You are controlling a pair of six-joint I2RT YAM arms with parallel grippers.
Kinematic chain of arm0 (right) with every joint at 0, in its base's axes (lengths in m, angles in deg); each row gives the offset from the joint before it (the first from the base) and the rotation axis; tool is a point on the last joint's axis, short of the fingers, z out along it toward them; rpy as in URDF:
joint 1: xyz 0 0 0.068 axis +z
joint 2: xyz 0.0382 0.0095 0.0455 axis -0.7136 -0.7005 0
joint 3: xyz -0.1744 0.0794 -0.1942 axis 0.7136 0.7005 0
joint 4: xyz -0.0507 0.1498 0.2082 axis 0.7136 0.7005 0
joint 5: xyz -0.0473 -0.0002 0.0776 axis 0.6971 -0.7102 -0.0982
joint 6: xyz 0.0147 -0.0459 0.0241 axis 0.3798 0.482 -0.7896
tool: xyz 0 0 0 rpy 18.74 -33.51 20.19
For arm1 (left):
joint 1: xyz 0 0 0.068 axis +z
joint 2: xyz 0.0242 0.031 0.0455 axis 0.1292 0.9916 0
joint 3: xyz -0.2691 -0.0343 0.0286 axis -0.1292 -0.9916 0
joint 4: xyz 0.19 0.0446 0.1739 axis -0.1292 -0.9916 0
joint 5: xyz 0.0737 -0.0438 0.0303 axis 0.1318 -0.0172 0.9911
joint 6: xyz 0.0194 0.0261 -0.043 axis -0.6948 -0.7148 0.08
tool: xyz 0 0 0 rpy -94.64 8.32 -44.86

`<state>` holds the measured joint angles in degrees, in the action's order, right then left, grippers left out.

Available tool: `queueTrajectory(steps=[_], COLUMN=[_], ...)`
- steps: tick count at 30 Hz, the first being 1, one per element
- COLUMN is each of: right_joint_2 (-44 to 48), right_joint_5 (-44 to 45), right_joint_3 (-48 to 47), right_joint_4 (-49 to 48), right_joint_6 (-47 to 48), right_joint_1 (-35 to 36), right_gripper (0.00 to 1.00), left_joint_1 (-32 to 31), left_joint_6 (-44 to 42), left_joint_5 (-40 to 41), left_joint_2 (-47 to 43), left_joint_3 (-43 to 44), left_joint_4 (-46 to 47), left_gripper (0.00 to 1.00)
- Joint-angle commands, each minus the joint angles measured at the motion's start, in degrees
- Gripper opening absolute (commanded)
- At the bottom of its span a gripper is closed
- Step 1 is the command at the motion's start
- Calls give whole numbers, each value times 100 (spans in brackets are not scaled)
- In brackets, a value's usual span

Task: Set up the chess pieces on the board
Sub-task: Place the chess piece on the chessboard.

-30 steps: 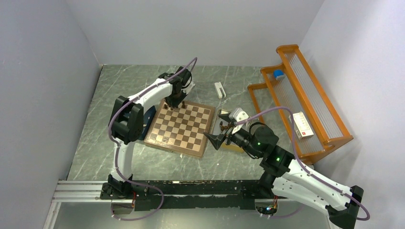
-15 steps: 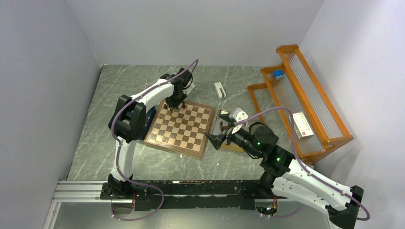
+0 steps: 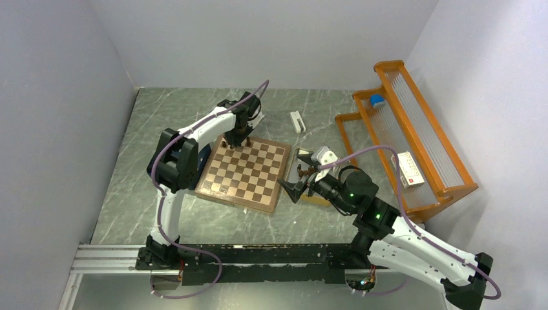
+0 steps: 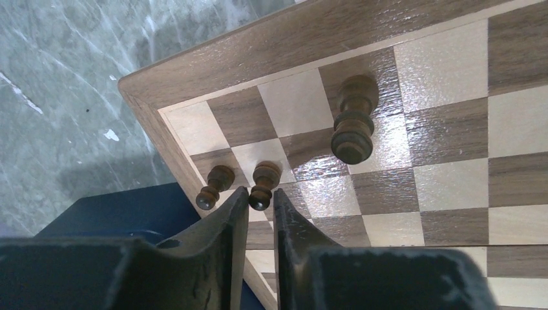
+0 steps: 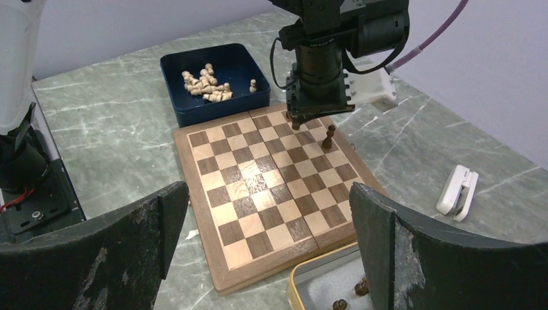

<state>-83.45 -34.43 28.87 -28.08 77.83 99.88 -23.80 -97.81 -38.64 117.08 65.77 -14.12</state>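
Note:
The board [image 3: 249, 174] lies mid-table. My left gripper [image 4: 261, 196] hangs over its far left corner, jaws nearly together around the head of a dark pawn [image 4: 265, 181] that stands on a square. A second dark pawn [image 4: 214, 186] stands just left of it, outside the fingers. A taller dark piece [image 4: 353, 123] stands two squares away and also shows in the right wrist view [image 5: 329, 137]. My right gripper [image 5: 268, 197] is wide open and empty, above the board's right edge and the yellow-rimmed tray [image 5: 310, 274], which holds more dark pieces [image 5: 362, 286].
A blue tray [image 5: 245, 58] with several light pieces sits at the board's far left side. A white clip-like object [image 3: 296, 121] lies behind the board. An orange rack [image 3: 407, 139] stands along the right wall.
The left arm's elbow has shifted slightly while its gripper stays at the board's far left corner. The right arm has hardly moved.

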Motion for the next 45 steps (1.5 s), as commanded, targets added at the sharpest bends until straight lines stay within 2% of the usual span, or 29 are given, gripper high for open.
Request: queueTrajectory(steps=[1,6,10,12,17,21,25,28,29,31,37,39,45], right_joint_2=[37,-126,-500,-752,-1599,-2212,-2798,-3162,-3258,-3394,-4093,-4316,-4962], right_joint_5=[34,201,1023,1388,2506,2920,2929,2271,2017,1665,1148,872,771], right_joint_3=[-106,-81,-224,-440,-1261,-1771,-2088,-2142,-2131,-2073,-2110,-2103,-2177], right_joint_4=[-35,-140,-98,135,1419,2142,2496,2573,2569,2520,2455,2390,2587], right_joint_6=[102,-224,-1248,-1767,-2975,-3179,-3045,-2722,-2630,-2418,-1953,-1865,-1726], right_joint_1=[-10,-11,-11,-11,-18,-46,-465,-1248,-1546,-1964,-2529,-2618,-2681], right_gripper=[100,100,100,100,100,100,99,91,87,75,52,48,43], left_joint_1=[-15,-11,-11,-1,56,171,402,433,433,433,433,433,424], left_joint_6=[-50,-3,137,218,544,844,1066,1174,1163,1134,1079,1106,1085], left_joint_5=[-42,-303,-497,-571,-641,-812,-1228,-1566,-1683,-1731,-1697,-1745,-1855], left_joint_2=[66,-134,-532,-835,-1526,-2501,-3490,-4156,-4338,-4668,-5542,-5812,-6328], left_joint_3=[141,289,303,171,-112,-898,-1874,-2630,-2849,-3326,-4459,-4747,-5422], left_joint_4=[75,42,242,503,865,1594,2158,2376,2442,2522,2760,2863,3098], left_gripper=[28,38,46,52,61,65,69,72,78,83,88,98,98])
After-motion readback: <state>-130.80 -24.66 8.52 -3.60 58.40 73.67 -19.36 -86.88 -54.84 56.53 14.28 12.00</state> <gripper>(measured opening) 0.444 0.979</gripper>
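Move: Between the left fingertips, some 2 cm below the hand point, a dark pawn stands on its square; the other pawn is about 2 cm left and 1 cm farther out, the tall piece 5 cm right and 1 cm farther. The right hand, empty and open, is aimed at a dark standing piece in the tin, roughly 14 cm ahead, 9 cm right, 26 cm below. From that hand the board's middle lies 15 cm ahead and 11 cm left, the stapler 33 cm ahead and 6 cm right. Opening wide from around the pawn, the left hand climbs about 17 cm clear of the board, then draws back some 12 cm while sinking part-way, its fingertips tilting out forward and to the right. The right hand travels forward, swings right and drops about 19 cm over the tin, tipping its fingers steeply down, turning clockwise and closing to roughly half open, still short of the pieces. ##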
